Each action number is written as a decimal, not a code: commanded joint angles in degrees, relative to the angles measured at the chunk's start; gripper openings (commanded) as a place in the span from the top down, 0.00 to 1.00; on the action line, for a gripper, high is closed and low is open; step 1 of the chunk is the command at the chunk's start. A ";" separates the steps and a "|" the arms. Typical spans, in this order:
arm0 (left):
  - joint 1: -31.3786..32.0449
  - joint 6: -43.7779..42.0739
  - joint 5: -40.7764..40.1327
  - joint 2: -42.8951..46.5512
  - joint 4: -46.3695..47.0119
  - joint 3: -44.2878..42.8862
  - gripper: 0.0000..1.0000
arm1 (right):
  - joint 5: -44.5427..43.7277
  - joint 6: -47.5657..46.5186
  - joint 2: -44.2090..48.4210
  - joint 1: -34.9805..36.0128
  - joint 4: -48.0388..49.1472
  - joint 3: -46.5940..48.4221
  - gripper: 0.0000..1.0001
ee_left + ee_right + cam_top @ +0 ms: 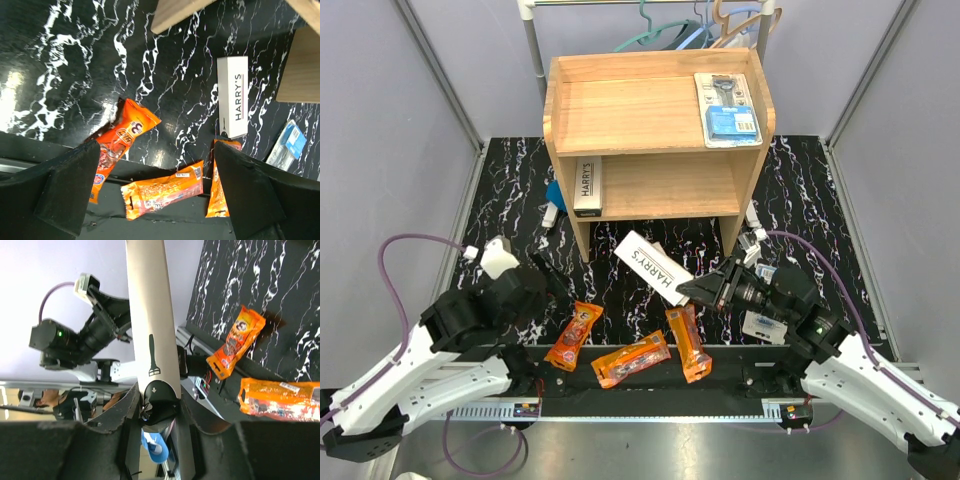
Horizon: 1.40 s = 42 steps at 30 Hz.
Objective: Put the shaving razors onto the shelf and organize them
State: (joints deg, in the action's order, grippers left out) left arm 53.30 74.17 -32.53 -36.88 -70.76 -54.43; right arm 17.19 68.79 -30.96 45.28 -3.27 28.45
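Observation:
My right gripper [692,290] is shut on the end of a long white HARRY'S box [652,266], held in front of the wooden shelf [620,110]; the box [150,315] sits clamped between the fingers [127,407] in the right wrist view. Another HARRY'S box [587,186] lies on the lower tier at the left. A blister pack [727,108] with a blue card lies on the top tier at the right. Three orange packets [574,336] [631,360] [688,342] lie near the front edge. My left gripper [545,268] is open and empty above them [162,195].
A second blister pack [764,327] lies under my right arm; it shows at the right edge of the left wrist view [287,145]. A metal rail with hangers [700,30] stands behind the shelf. Grey walls close in both sides.

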 commanded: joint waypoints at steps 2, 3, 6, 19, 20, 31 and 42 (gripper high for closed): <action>0.14 0.71 -2.89 3.57 -0.17 1.16 0.01 | -4.71 -2.43 -3.92 0.07 6.25 6.09 0.80; 0.23 0.80 -2.36 3.83 0.18 1.61 0.01 | -5.23 -2.35 -4.72 0.07 7.30 6.27 0.80; 0.14 0.80 -0.08 4.80 1.85 3.37 0.01 | -6.99 -2.17 -8.58 0.07 10.73 7.32 0.80; 0.14 -1.05 2.83 5.68 4.93 3.90 0.01 | -19.82 -2.96 -25.98 -0.01 23.66 14.88 0.81; 0.23 -1.05 2.91 5.77 5.11 3.98 0.01 | -21.57 -2.88 -26.78 0.16 24.09 15.84 0.81; 0.14 -0.70 3.88 8.67 5.28 4.86 0.01 | -35.55 -1.30 -36.71 1.65 23.92 21.64 0.82; 0.23 -0.08 4.85 10.25 5.20 4.78 0.01 | -43.11 1.51 -47.87 4.55 21.46 29.65 0.81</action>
State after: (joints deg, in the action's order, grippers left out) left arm 53.30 73.80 -28.27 -27.44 -67.37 -50.00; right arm -20.49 67.94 -77.01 48.56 16.19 54.46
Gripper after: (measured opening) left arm 0.988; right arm 0.327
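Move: The right hand still pinches the Harry's box by its near end; the free spot on the lower shelf lies about 26 cm ahead, 9 cm left, near hand height. The box already shelved stands some 8 cm left of that spot. Another box lies on the table about 12 cm ahead, 3 cm left and 17 cm below. From the left hand the spot is some 23 cm ahead, 13 cm right, 6 cm above. Right hand carries the pinched box about 20 cm forward, partly left, into the lower shelf, swinging 35 degrees clockwise. ##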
